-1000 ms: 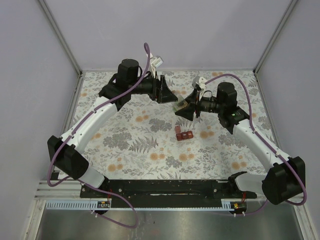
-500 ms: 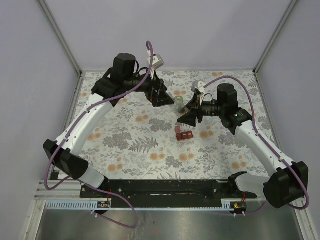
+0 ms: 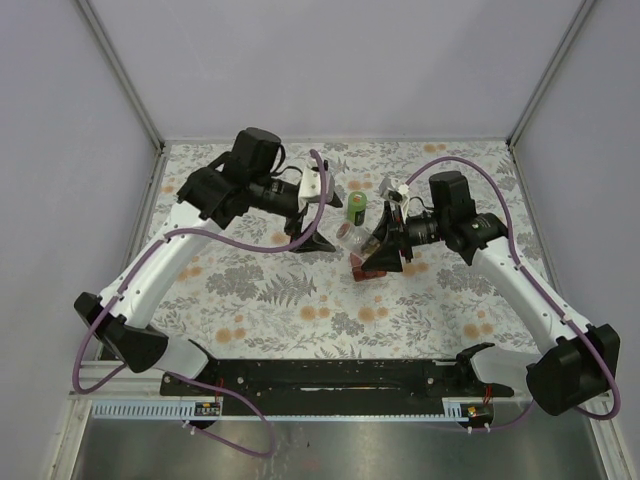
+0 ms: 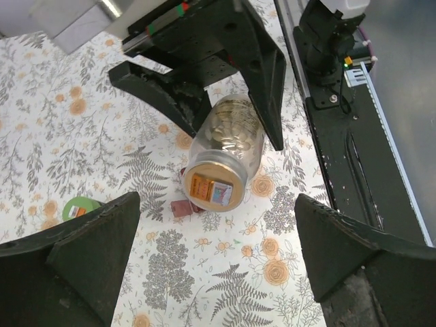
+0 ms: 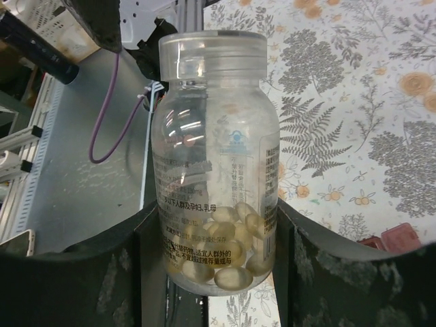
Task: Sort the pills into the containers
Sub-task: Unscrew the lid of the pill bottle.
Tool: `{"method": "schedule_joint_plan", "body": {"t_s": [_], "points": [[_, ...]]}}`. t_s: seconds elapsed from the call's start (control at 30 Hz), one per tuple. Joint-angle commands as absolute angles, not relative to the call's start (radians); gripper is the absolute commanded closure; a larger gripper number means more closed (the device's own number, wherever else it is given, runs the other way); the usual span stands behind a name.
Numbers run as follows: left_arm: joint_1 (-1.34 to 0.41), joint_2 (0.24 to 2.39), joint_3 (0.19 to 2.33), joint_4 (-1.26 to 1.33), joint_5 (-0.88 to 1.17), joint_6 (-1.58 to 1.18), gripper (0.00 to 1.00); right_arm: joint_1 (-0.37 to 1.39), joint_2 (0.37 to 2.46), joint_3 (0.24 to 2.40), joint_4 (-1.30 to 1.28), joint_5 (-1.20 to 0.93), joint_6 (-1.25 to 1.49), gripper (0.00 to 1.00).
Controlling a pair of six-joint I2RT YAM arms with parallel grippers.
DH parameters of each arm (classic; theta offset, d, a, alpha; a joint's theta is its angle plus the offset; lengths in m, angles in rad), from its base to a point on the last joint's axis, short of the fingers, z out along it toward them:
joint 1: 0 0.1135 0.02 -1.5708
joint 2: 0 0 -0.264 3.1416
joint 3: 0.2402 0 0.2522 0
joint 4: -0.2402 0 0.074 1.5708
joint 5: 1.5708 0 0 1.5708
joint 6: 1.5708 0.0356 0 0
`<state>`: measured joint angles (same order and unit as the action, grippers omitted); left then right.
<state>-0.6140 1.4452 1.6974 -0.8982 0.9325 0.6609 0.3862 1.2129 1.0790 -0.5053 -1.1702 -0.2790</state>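
A clear bottle (image 5: 214, 157) with pale yellowish pills (image 5: 235, 248) in its lower end is clamped between the fingers of my right gripper (image 5: 214, 235). In the top view the right gripper (image 3: 380, 255) hangs over the dark-red pill box (image 3: 358, 270) and partly covers it. The left wrist view shows the same bottle (image 4: 225, 153), with a corner of the pill box (image 4: 182, 208) just below it. The green bottle (image 3: 357, 208) stands free on the cloth behind the grippers. My left gripper (image 3: 310, 238) is open wide and holds nothing.
A floral cloth (image 3: 260, 290) covers the table. The black base rail (image 3: 330, 375) runs along the near edge. Grey walls with metal posts (image 3: 125, 80) close in the back and both sides. The two grippers sit close together near the middle.
The left gripper has opened wide and swung back toward the near side, leaving the green bottle standing alone. The right gripper has carried the clear bottle down over the pill box.
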Motion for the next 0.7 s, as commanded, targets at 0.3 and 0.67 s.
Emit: {"method": "schedule_joint_plan", "body": {"t_s": [0.3, 0.67], "points": [[-0.696, 1.482, 1.689, -0.914, 0.950, 0.825, 0.09, 0.405, 1.224, 1.114, -0.574, -1.255, -0.342, 1.00], [-0.699, 1.508, 1.706, -0.927, 0.965, 0.825, 0.26, 0.411, 1.218, 1.111, -0.603, -1.236, -0.377, 1.00]]}}
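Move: The lid of the clear pill bottle, held in the right gripper and facing the left hand, lies about 4 cm to the left hand's right, 4 cm below it and roughly 1 cm back. Down on the table, some 26 cm lower, the green-capped bottle stands about 20 cm ahead and 6 cm right, and the brown container about 6 cm ahead and 9 cm right. From the right hand the lid is about 7 cm left, 1 cm ahead and 3 cm up. Bring the left gripper down about 4 cm and some 2 cm to the right, easing back slightly at first, so its open fingers come astride the bottle's lid. Turn the hand about 10 degrees, mostly clockwise, and begin narrowing the fingers, still short of gripping. Keep the bottle pinched in the right gripper and draw it back 1 to 2 cm. ##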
